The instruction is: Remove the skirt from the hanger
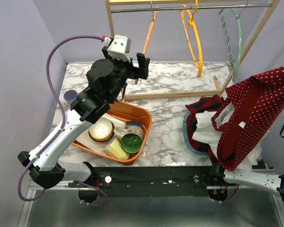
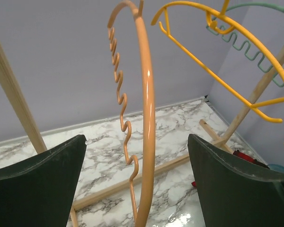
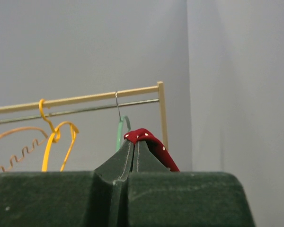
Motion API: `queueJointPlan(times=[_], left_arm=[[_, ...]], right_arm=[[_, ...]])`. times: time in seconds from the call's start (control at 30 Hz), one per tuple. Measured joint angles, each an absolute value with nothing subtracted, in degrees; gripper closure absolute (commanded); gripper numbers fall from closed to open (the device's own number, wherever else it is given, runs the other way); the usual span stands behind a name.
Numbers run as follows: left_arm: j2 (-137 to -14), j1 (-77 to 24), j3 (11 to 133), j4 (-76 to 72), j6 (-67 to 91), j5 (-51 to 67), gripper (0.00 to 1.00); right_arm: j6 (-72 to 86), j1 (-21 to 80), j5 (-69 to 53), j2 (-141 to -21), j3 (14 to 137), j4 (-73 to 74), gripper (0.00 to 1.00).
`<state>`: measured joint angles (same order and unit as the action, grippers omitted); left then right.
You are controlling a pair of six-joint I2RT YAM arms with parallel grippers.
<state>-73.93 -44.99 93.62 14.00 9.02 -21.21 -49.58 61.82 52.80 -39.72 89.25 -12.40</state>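
Note:
The red skirt with white dots (image 1: pixel 258 111) hangs at the right, off every hanger, its lower edge draping over a pile of clothes. My right gripper (image 3: pixel 134 142) is shut on a fold of the skirt (image 3: pixel 154 142); in the top view it is out of frame past the right edge. The orange hanger (image 1: pixel 149 35) hangs bare on the rack rail. My left gripper (image 1: pixel 139 66) is raised beside it and open. In the left wrist view the orange hanger (image 2: pixel 148 118) runs down between the spread fingers (image 2: pixel 42 182) without touching either.
A yellow hanger (image 1: pixel 195 40) and a green hanger (image 1: pixel 235 33) hang on the wooden rack (image 1: pixel 175 93). An orange tub (image 1: pixel 143 124) of bowls and cups sits front left. A blue basket (image 1: pixel 187 137) with plaid and white clothes lies under the skirt.

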Motion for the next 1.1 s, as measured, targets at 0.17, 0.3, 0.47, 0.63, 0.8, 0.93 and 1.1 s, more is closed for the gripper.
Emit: queueJointPlan(times=[0.17,0.3,0.47,0.63,0.8,0.93,1.1], left_arm=[[-71.9,-45.0,93.4,14.7,9.6,-20.6,0.01],[-70.4,-45.0,92.9,17.2,10.7,-19.6,0.01],[-65.7,-45.0,91.6,19.9,13.2,-18.2,0.01],[-60.9,-45.0,90.9,19.9,14.7,-17.1,0.01],[-57.8,-45.0,90.9,20.1,14.9,-17.0,0.01],[-57.1,-45.0,91.0,21.2,14.9,-17.0,0.01],[-57.2,-45.0,91.2,23.6,14.8,-17.0,0.01]], right_arm=[[-48.7,61.8,55.0,-38.8,80.5,-10.7,0.99],[-43.5,61.9,59.7,-35.8,70.9,-6.6,0.99],[-34.0,61.9,64.0,-26.3,61.0,-2.1,0.99],[-22.9,61.8,66.9,-26.5,61.5,5.6,0.99],[-14.5,60.7,66.1,-33.5,61.6,15.8,0.99],[-8.7,51.4,59.9,-38.9,62.2,22.5,0.99],[4.4,33.4,49.1,-47.3,65.1,34.4,0.99]])
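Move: The blue basket with the clothes pile lies some 7 cm ahead of the right hand, about 2 cm to its left and roughly 50 below; the green hanger hangs about 27 cm ahead, 4 left and 8 below. From the left hand, the orange hanger's middle is about 12 cm ahead, 3 right and 6 above. The orange tub sits some 10 cm back, 11 left and 40 below. Lower the right gripper nearly 30 cm towards the blue basket, swaying left, back and left again, and carrying the still-pinched dotted skirt about 10 cm forward as the fingers tip down some 45 degrees. Meanwhile draw the left gripper, still wide open, back and left away from the orange hanger, dipping slightly, then rising a little. ##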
